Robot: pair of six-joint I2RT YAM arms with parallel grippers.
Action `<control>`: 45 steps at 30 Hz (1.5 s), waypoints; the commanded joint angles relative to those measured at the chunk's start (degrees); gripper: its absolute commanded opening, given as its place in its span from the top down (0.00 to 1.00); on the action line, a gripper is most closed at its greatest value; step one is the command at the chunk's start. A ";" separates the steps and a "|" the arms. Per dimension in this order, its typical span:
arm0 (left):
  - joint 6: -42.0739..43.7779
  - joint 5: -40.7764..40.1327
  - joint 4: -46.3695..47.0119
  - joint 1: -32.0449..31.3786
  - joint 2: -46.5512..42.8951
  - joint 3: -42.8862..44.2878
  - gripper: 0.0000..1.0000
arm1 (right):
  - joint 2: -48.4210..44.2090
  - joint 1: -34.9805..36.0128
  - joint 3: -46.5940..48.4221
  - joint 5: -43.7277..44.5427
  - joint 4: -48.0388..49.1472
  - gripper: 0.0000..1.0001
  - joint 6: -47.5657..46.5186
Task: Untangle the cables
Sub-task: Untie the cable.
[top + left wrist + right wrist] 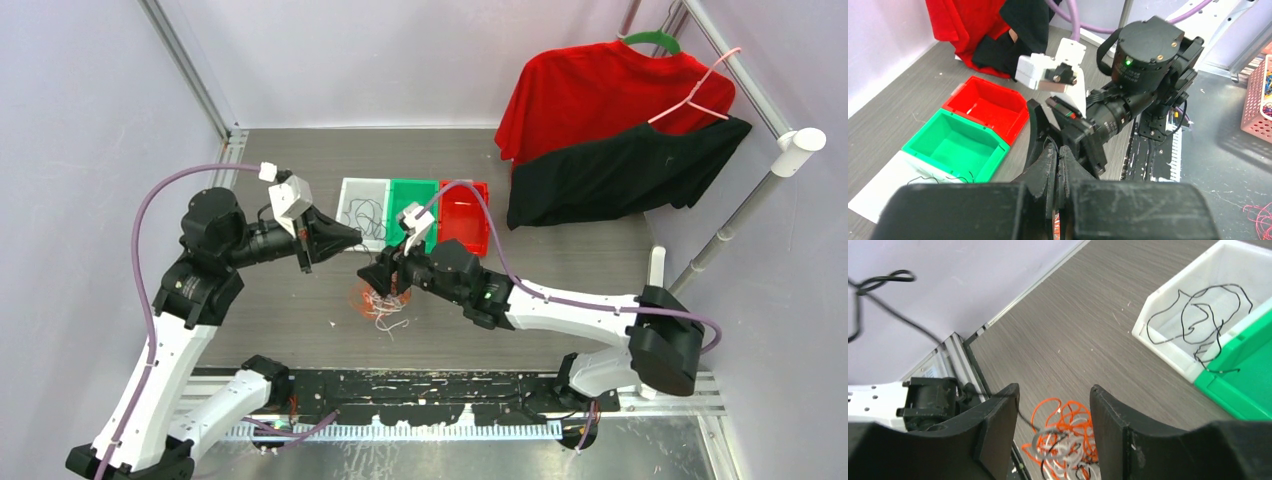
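Observation:
The cables (381, 305) lie in an orange, white and black tangle on the table between the arms. My right gripper (1053, 396) hangs open well above that tangle (1068, 440). From the pile a thin black cable (923, 327) rises up and to the left. My left gripper (1062, 150) is shut, with a thin black cable (1050, 138) curling over its tip. In the top view the left gripper (352, 238) hovers left of the right gripper (385, 277). Another black cable (1198, 315) lies in the white bin (1168, 347).
Three bins stand in a row behind the tangle: the white bin (350, 190), a green bin (412, 200) and a red bin (465, 215). A red shirt (600, 90) and a black shirt (620, 175) hang at the back right. A pink basket (1258, 100) stands off the table.

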 commanded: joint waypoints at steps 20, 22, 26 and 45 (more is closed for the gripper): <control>-4.27 -0.15 5.83 -0.20 5.16 22.47 1.00 | 12.56 0.34 -8.67 3.07 17.95 0.44 3.47; -5.03 -0.43 6.22 -0.23 6.20 24.92 1.00 | 13.18 0.34 -9.55 3.42 18.60 0.43 3.49; -5.07 -1.07 6.37 -0.23 8.24 29.77 1.00 | 14.11 0.43 -10.59 3.74 18.66 0.42 3.47; 2.69 -8.06 14.87 -0.18 20.12 57.16 1.00 | 13.21 2.14 -15.91 7.48 17.30 0.42 2.98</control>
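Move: The left hand already pinches the black cable; the orange-white bundle it leads to lies about 30 cm below it and 3 cm ahead. The open right hand has that bundle some 16 cm below it, 1 cm to its right and 2 cm ahead. From the right hand, the white box is roughly 22 cm ahead, 4 cm left and 21 cm below, the green box level with it in depth but 7 cm right. Left keeps its pinch and hauls the black cable up about 29 cm; right, still open, sinks 16 cm. ##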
